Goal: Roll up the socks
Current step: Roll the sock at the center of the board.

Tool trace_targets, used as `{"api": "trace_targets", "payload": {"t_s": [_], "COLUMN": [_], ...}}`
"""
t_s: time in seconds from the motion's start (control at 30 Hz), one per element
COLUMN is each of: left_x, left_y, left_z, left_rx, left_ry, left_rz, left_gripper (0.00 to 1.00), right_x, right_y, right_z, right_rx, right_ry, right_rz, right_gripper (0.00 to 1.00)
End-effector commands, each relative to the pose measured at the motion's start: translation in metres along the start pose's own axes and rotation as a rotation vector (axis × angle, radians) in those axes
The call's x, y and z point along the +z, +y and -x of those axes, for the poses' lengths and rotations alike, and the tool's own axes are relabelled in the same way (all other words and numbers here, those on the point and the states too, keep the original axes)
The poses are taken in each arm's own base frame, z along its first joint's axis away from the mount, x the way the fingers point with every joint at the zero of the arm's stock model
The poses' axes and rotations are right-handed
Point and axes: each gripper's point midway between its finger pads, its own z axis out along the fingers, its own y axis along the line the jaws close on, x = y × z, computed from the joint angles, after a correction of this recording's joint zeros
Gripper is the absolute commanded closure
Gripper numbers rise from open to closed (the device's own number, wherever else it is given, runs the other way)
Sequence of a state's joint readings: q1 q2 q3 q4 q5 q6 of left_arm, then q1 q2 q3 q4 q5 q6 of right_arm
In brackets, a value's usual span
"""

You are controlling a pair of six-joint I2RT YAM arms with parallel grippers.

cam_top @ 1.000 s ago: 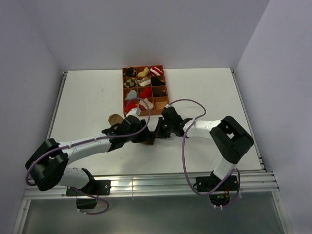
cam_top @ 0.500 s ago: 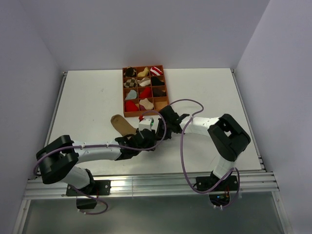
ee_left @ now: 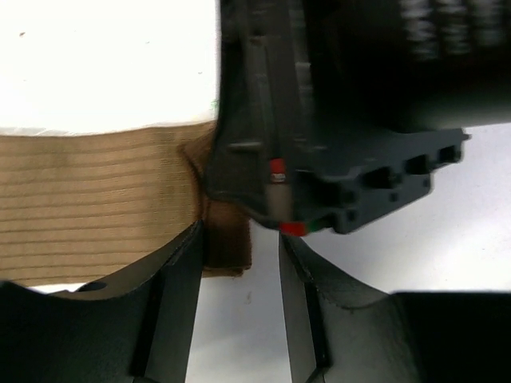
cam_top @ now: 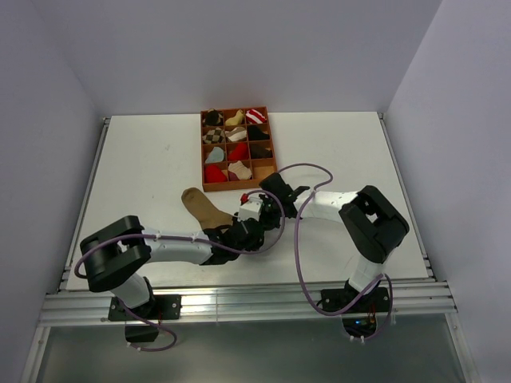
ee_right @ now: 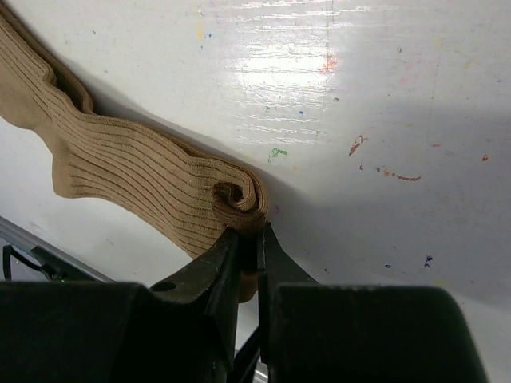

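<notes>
The plain brown sock (cam_top: 204, 207) lies flat on the white table, running from the middle toward my grippers. In the right wrist view its near end (ee_right: 239, 199) is curled into a small roll. My right gripper (ee_right: 257, 231) is shut on that rolled end and also shows in the top view (cam_top: 257, 214). My left gripper (ee_left: 242, 247) is open right beside the roll, with the sock's end (ee_left: 225, 239) against its left finger. It shows in the top view too (cam_top: 249, 230). A red patterned sock and a beige sock are in view in the tray.
A brown divided tray (cam_top: 202, 159) stands behind the grippers with small sock bundles in its cells. The two wrists are crowded together, and the right gripper's black body (ee_left: 359, 120) fills the left wrist view. Purple cables loop over both arms.
My left arm has swung from beside the tray down and to the right, and its gripper is now at the sock's rolled end. The sock's far part is uncovered. My right gripper has barely moved.
</notes>
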State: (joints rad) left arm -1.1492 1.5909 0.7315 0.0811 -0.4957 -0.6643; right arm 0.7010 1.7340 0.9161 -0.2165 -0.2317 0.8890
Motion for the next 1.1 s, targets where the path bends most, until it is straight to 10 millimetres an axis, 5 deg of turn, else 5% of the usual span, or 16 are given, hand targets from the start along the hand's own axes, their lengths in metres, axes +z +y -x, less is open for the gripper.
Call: {"api": "trace_targets", "payload": {"t_s": [0.0,0.4,0.77,0.83,0.97,1.07], "left_x": [0.000,0.014,0.013,0.014,0.014,0.013], "left_y": [-0.018,0.001,0.032,0.034,0.040,0.037], "left_z": [0.019,-0.031,-0.049,-0.054,-0.063,-0.064], "left_rx": [0.033,0.096,0.113,0.117,0.118,0.102], "left_ry": [-0.065,0.085,0.143,0.161,0.189,0.195], "left_rz": [-0.007,0.126,0.312,0.321,0.351,0.333], "left_gripper": [0.54,0.70,0.65,0.71,0.99,1.00], "right_x": [0.006,0.009,0.011,0.010,0.005,0.000], "right_y": [-0.009,-0.009,-0.006,-0.005,0.003,0.011], "right_z": [-0.008,-0.013,-0.015,-0.015,-0.013,-0.015], "right_rx": [0.010,0.027,0.028,0.029,0.021,0.014], "right_ry": [0.037,0.054,0.068,0.067,0.061,0.047], "right_rz": [-0.045,-0.028,-0.005,-0.002,0.057,0.152], "right_gripper": [1.00,1.00,1.00,1.00,1.00,1.00]}}
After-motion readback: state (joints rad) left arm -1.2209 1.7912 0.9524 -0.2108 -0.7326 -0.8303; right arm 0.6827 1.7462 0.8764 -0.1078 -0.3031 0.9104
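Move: Just ahead of the half-open left fingers, the sock's rolled end lies about 3 cm forward, 1 cm left and 2 cm below the left hand; the right fingers already hold that roll, so it sits right at them. From the left hand, the sock's flat far end lies some 20 cm left and 10 cm forward, about 3 cm lower, and the middle of the compartment box is roughly 25 cm ahead and 5 cm left. Sinking about 2 cm at the near edge of the roll, the left hand first edges 1 cm right, then comes back left, rolling its left side up and turning counter-clockwise some 10 degrees each; near the bottom its fingers shut almost fully at the roll's near corner. The right hand keeps its pinch on the roll and creeps about 1 cm left. ##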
